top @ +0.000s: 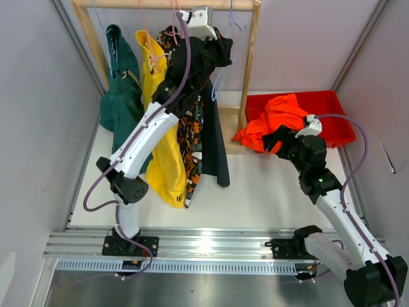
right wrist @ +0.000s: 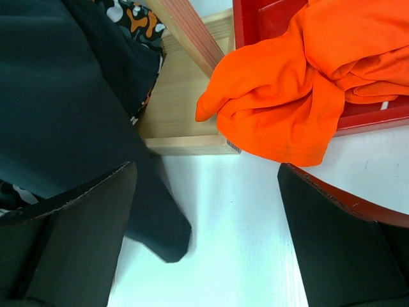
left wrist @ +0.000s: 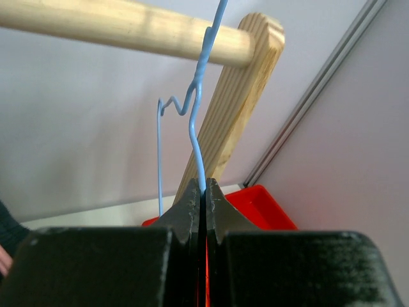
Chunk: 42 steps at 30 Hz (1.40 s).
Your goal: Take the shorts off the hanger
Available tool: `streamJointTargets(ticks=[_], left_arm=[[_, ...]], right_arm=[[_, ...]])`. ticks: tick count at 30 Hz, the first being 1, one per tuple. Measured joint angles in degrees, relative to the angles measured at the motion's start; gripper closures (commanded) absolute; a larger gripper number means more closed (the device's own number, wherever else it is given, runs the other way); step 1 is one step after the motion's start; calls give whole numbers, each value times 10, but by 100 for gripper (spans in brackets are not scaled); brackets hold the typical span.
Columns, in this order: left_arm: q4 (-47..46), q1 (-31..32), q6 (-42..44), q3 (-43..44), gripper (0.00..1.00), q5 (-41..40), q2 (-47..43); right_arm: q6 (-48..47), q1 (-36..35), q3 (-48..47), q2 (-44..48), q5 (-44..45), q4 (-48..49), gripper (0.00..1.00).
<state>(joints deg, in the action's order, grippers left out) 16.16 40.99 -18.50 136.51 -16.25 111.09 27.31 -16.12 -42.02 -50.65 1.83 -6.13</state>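
Note:
Four pairs of shorts hang from the wooden rod [top: 160,4]: dark green [top: 119,96], yellow [top: 165,153], orange-black-white patterned [top: 190,144] and black [top: 215,144]. My left gripper [top: 222,52] is raised to the rod and shut on the thin wire of a blue hanger [left wrist: 197,125], just under its hook; its tips [left wrist: 204,187] pinch the wire. The black shorts [right wrist: 57,96] hang right below it. The bright orange shorts [top: 276,118] lie in the red bin, spilling over its left rim. My right gripper [right wrist: 206,169] is open and well above the table, between the black leg and the orange shorts [right wrist: 300,83].
The red bin [top: 332,102] stands at the back right beside the rack's wooden right post [top: 250,70] and its foot [right wrist: 182,121]. Grey walls close in on both sides. A metal rail [top: 204,246] runs along the near edge.

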Motion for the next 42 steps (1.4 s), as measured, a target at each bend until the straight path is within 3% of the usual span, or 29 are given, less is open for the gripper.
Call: streamJointTargets(ticks=[7, 15, 18, 20, 23, 25, 36, 42], left_arm=[[-9, -5, -16, 50, 100, 21, 34], [16, -9, -31, 47, 92, 35, 52], [20, -10, -33, 46, 74, 40, 52], [25, -11, -34, 46, 48, 47, 52], [41, -11, -33, 38, 23, 51, 43], [56, -11, -32, 22, 17, 51, 24], [112, -43, -5, -39, 14, 28, -156], [112, -84, -5, -39, 16, 23, -175]], right_arm=[[-4, -6, 0, 0, 5, -1, 1], [-4, -7, 0, 19, 7, -13, 1], [-3, -12, 0, 27, 8, -18, 1], [-3, -18, 0, 31, 10, -23, 1], [-3, -27, 1, 39, 16, -28, 1], [-3, -34, 4, 45, 21, -30, 1], [6, -75, 19, 56, 47, -35, 0], [8, -93, 19, 57, 64, -35, 1]])
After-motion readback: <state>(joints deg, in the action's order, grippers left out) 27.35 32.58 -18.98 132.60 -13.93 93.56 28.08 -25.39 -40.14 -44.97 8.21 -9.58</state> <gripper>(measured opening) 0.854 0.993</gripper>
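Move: The blue hanger is already in the left gripper's shut fingers. The rod's right end, where its hook goes, lies about 7 cm ahead, 5 cm right and 10 cm above. On that rod the pink hangers' hooks sit some 16 cm left of the left hand, 7 cm ahead and 9 cm above. From the right hand the rod's end is roughly 20 cm ahead, 18 cm left and 35 cm up. Lift the left gripper a touch, ease it slightly forward and right, then lower it about 4 cm to set the blue hanger's hook over the rod beside the post. Open wide to let go, back off and rise, sweeping about 15 cm left towards the pink hangers. Draw the open, empty right gripper back a few centimetres, drifting left. ##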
